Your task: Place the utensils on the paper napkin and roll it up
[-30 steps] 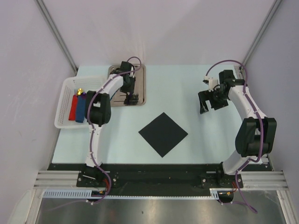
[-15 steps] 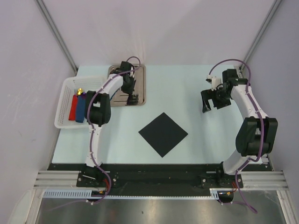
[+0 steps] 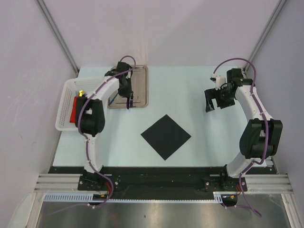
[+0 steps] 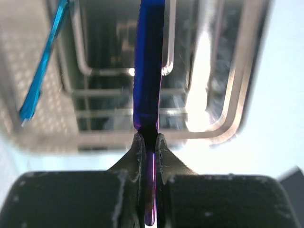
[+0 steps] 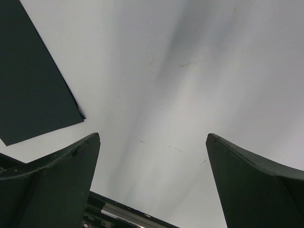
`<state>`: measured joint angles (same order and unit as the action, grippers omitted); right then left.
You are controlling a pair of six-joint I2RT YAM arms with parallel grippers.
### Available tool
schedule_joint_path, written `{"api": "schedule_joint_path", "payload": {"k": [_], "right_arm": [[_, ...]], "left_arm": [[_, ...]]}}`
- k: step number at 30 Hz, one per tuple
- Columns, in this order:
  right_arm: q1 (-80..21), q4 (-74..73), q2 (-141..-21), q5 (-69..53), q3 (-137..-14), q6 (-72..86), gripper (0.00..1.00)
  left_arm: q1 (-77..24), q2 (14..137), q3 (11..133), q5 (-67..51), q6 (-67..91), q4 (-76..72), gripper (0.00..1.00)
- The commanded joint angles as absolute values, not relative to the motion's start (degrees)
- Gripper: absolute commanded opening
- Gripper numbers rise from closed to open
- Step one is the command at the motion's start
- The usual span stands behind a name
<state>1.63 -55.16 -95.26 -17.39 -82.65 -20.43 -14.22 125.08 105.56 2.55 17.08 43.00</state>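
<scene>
My left gripper (image 4: 148,135) is shut on the dark purple utensil (image 4: 148,71), holding it near its middle above the steel tray (image 4: 223,95). In the top view this gripper (image 3: 129,100) is over the tray's near part. The bright blue utensil (image 4: 45,71) lies on the tray to the left of the purple one; it also shows in the top view (image 3: 112,99). The black paper napkin (image 3: 166,137) lies flat as a diamond at mid table, with nothing on it. My right gripper (image 3: 211,102) is open and empty, hanging over bare table right of the napkin (image 5: 33,80).
The steel tray (image 3: 141,80) sits at the back left. A white basket (image 3: 64,95) stands at the left edge with a flat red piece (image 3: 74,109) in it. Walls close in the table on the left, back and right.
My left arm has swung left over the tray and its gripper now holds the purple utensil raised. My right gripper has drifted slightly up and away, still open.
</scene>
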Motion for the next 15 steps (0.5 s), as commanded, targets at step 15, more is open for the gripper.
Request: {"api": "schedule_joint_path", "payload": {"k": [15], "right_arm": [[5.18,-42.36,-81.3,-16.35,-74.81,-13.62,1.0]], "left_arm": [[-36.99,86.93,72.17,12.66,39.81,33.16,0.0]]}}
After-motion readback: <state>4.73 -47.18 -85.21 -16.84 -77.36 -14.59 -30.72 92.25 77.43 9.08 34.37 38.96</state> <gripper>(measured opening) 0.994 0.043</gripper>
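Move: The left hand already holds the purple knife just above the brown tray; the paper napkin's middle lies about 17 cm back, 19 cm to its right and 6 cm below. The tray's middle is roughly 8 cm ahead and 5 cm below, with the blue utensil in it some 5 cm ahead and 5 cm left. The white basket stands level with the hand, about 24 cm left. From the empty right hand the napkin is 27 cm left, 4 cm back and 13 cm below. Left carries its knife up, about 14 cm back, then right towards the napkin; right hand rises 4 cm. ##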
